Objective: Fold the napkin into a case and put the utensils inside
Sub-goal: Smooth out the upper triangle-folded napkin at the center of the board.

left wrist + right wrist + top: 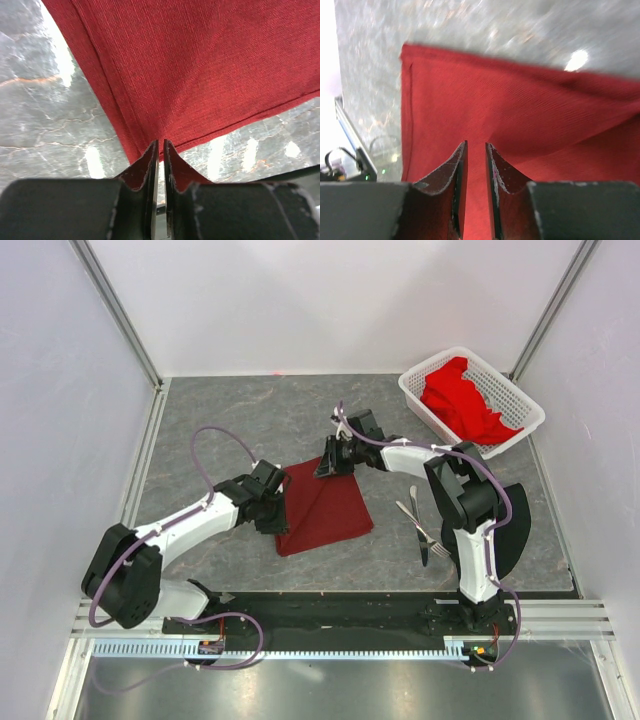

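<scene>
The dark maroon napkin lies partly folded on the grey table, between the two arms. My right gripper is at its far corner, shut on a raised flap of the cloth, which fills the gap between the jaws. My left gripper sits at the napkin's left edge. Its jaws stand only a thin slit apart over a corner of the napkin, with bare table showing through the slit. The silver fork and knife lie crossed to the right of the napkin, by the right arm.
A white lattice basket holding bright red cloths stands at the back right. White walls close in the table on the left, back and right. The arms' bases and a metal rail run along the near edge.
</scene>
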`<state>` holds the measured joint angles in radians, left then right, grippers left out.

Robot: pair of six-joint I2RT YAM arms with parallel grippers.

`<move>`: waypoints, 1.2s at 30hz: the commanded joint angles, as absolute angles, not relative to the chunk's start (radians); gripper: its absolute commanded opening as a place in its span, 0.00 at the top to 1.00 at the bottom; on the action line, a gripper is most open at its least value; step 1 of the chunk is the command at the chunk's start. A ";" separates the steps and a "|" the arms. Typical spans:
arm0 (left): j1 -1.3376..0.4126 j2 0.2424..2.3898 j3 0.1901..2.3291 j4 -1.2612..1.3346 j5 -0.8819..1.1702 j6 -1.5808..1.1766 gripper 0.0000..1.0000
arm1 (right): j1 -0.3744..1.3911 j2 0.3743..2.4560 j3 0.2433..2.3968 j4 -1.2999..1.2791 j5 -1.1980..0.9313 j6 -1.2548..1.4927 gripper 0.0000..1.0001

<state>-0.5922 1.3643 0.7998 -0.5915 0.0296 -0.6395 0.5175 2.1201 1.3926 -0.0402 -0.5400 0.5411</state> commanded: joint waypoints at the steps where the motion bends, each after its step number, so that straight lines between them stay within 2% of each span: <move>1: -0.604 1.306 0.756 -0.509 0.064 -0.721 0.86 | 0.574 2.033 1.347 0.025 -0.569 0.554 0.73; 16: -0.638 1.319 0.654 -0.488 0.018 -0.822 0.88 | 0.649 2.051 1.239 0.107 -0.571 0.581 0.75; 26: -0.646 1.218 0.729 -0.548 0.019 -0.839 0.85 | 0.649 1.999 1.295 0.028 -0.554 0.548 0.75; 36: -0.644 1.382 0.738 -0.551 -0.078 -0.838 0.86 | 0.571 2.045 1.330 0.025 -0.535 0.528 0.75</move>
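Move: Some 7 cm back and 3 cm to the left of the right hand, a couple of centimetres lower, lies the middle of the napkin triangle's diagonal edge; the napkin's far left corner is about 10 cm to that hand's left and 2 cm ahead. The left hand has the napkin's near left corner about 4 cm back of it, level sideways, some 3 cm down, with the diagonal's middle 9 cm ahead and 5 cm right. Drawing back some 7.5 cm and about 4 cm left, the right hand sweeps its slanted fingers low over the folded triangle to its diagonal edge, lingers there, then starts forward again by 1 cm. The left dips about 3 cm back and down towards the near left corner, rises some 3 cm while easing forward, and starts down again, both grippers keeping their openings. ##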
